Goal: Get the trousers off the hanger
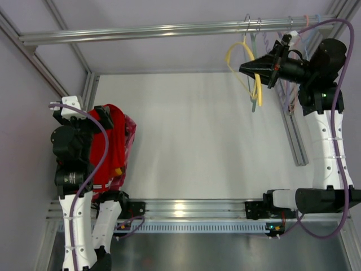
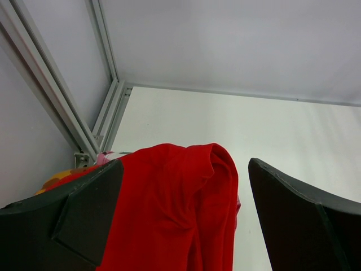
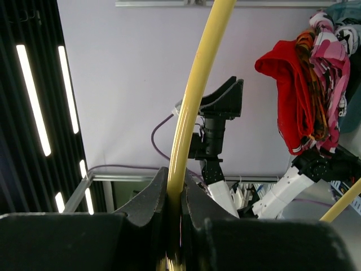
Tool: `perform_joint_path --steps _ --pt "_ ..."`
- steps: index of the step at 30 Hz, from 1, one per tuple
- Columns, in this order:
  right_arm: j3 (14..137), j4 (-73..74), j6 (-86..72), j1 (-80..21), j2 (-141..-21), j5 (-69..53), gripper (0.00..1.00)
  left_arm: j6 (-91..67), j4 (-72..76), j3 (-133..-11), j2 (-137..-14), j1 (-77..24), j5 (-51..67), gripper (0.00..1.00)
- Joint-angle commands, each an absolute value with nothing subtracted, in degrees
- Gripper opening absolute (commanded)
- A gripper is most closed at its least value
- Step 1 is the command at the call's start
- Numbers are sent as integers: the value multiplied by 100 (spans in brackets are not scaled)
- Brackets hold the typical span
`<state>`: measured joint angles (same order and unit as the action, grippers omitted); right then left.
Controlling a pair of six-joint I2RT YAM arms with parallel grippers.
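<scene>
The red trousers (image 1: 111, 145) lie bunched on a pile of cloths at the table's left side, off the hanger. They fill the space between and below my left fingers in the left wrist view (image 2: 180, 209), and show far off in the right wrist view (image 3: 287, 96). My left gripper (image 1: 101, 119) (image 2: 185, 164) is open just above them, with its jaws wide apart. The thin yellow hanger (image 1: 257, 89) hangs bare near the rail at the upper right. My right gripper (image 1: 243, 68) (image 3: 175, 183) is shut on its yellow bar (image 3: 194, 96).
A pink cloth (image 1: 131, 131) and an orange-patterned cloth (image 3: 309, 62) lie under the trousers. The aluminium rail (image 1: 169, 29) runs across the back with several other pale hangers (image 1: 293, 34) on it. Frame posts stand at the left (image 2: 107, 113) and right edges.
</scene>
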<state>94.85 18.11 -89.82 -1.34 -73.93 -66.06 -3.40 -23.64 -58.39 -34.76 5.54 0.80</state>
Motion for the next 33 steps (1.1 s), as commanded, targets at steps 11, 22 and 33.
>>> perform_joint_path --steps 11,22,33 --pt "9448 879 -9123 -167 -7805 -6258 0 -413 -2241 -5695 -3472 545 62 99" --pt "8772 808 -8703 -176 -7682 -6056 25 -343 -2241 -5687 -3419 554 62 99" --pt "7980 2397 -6559 -70 -6364 -5240 54 -378 -3549 -6319 -4007 554 -176 99"
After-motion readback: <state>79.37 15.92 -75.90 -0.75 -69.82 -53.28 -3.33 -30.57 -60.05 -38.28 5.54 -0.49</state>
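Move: The right hand keeps its grip on one shoulder of the yellow hanger. The rail spot for its hook lies about 10 cm ahead of this hand, 2 cm to its left and 9 cm above. The green hanger's hook sits on the rail some 4 cm to the right of that spot, at the same height. From the left hand the spot is about 60 cm to the right, 9 cm ahead and 23 cm up. Forward first, the right hand carries the yellow hanger about 5 cm towards the rail, easing down, to set its hook over the bar. Then it sinks to some 8 cm below its start while the fingers open to about half and let go of the shoulder, turning slightly clockwise and staying around it. The wide-open left hand sinks about 3 cm late on, tipping down. ##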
